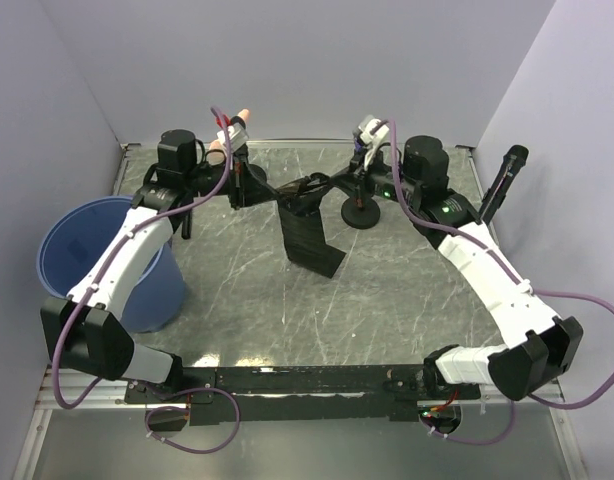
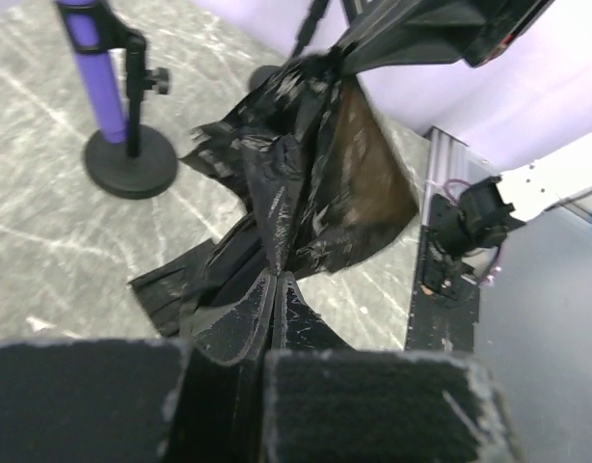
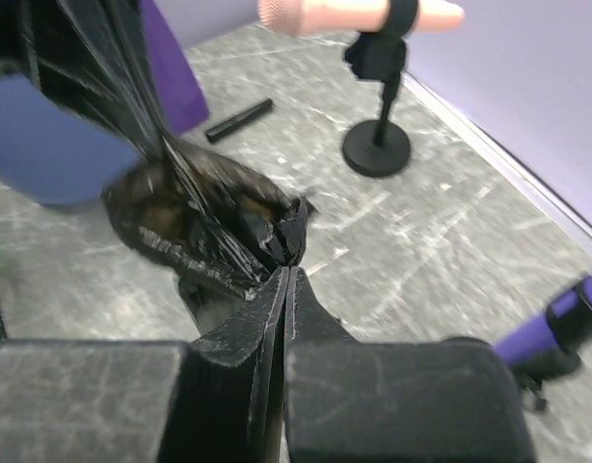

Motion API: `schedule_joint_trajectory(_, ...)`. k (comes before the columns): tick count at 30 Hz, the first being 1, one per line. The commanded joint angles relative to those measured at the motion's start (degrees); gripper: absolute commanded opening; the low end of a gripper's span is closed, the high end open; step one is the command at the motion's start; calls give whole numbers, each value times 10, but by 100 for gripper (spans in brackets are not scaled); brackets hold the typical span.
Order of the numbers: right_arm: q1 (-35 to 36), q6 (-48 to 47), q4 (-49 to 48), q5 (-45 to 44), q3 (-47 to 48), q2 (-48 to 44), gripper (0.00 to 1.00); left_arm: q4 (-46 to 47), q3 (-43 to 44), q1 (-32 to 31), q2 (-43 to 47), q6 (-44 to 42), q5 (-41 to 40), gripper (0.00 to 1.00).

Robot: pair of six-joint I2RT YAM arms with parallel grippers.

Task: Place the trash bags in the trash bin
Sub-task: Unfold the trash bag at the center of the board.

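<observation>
One black trash bag [image 1: 309, 240] hangs above the middle of the table, stretched between my two grippers. My left gripper [image 1: 269, 190] is shut on its left top edge, and in the left wrist view the jaws [image 2: 277, 278] pinch crumpled film [image 2: 296, 183]. My right gripper [image 1: 333, 184] is shut on the right top edge; its tips [image 3: 289, 268] clamp a bunched fold of the bag [image 3: 195, 217]. The bag's lower end trails down toward the tabletop. The blue trash bin [image 1: 82, 255] stands upright at the table's left edge, beside the left arm and apart from the bag.
A stand with a round black base [image 1: 362, 212] sits just right of the bag. At the back left, a stand holds a pink object [image 1: 239, 118]. A black bar [image 1: 502, 180] leans at the right wall. A purple post on a black base [image 2: 113, 106] stands nearby.
</observation>
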State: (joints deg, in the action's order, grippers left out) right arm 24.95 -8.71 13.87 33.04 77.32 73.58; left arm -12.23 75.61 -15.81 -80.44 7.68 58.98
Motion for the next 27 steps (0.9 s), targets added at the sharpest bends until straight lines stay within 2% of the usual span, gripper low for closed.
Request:
schedule_joint_trajectory(1,-17,-28,3,-25,-16,-38,0,-22,24,12,30,-33,-19,1)
schedule_joint_trajectory(7,-28,-28,-6,-41,-26,-52,0,-41,24,18,37,-45,-26,0)
schedule_joint_trajectory(10,-30,-29,-18,-12,-25,-57,0,-43,18,18,40,-49,2,1)
schedule_joint_trajectory(11,-30,-40,-20,11,-23,-58,0,-38,15,18,42,-40,9,5)
schedule_joint_trajectory(13,-25,-64,-25,61,-18,-60,0,-14,11,19,47,-8,14,33)
schedule_joint_trajectory(15,-16,-90,-22,92,-10,-58,0,23,14,18,49,34,16,51)
schedule_joint_trajectory(20,7,-144,-10,94,0,-53,0,105,37,10,28,134,37,72)
schedule_joint_trajectory(26,19,-156,-17,108,10,-49,0,87,57,-26,-17,135,-2,79)
schedule_joint_trajectory(27,20,-155,-17,108,11,-50,0,69,64,-30,-30,121,-5,86)
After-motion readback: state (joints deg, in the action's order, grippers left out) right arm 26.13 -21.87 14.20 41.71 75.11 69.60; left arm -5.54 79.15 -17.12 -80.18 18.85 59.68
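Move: Both closed grippers hold the black trash bag's rim, about 11 cm apart. The bag's middle hangs some 6 cm right and 13 below the left hand, 1 ahead; from the right hand it is about 5 cm left, 16 below and 1 back. The purple microphone stands about 13 cm ahead and 9 right of the right hand, 22 lower; the pink microphone is some 20 cm ahead and 12 left of the left hand, 20 lower. Both hands still pinch the bag's rim and draw it apart, right hand about 2.5 cm rightward, left hand a little leftward. The left fingers then open wide and let go, the hand rising about 4.5 cm and edging right over the bag, while the right keeps its pinch and swings some 4 cm back and 3.5 left, tipping down and turning counter-clockwise about 10 degrees each. ##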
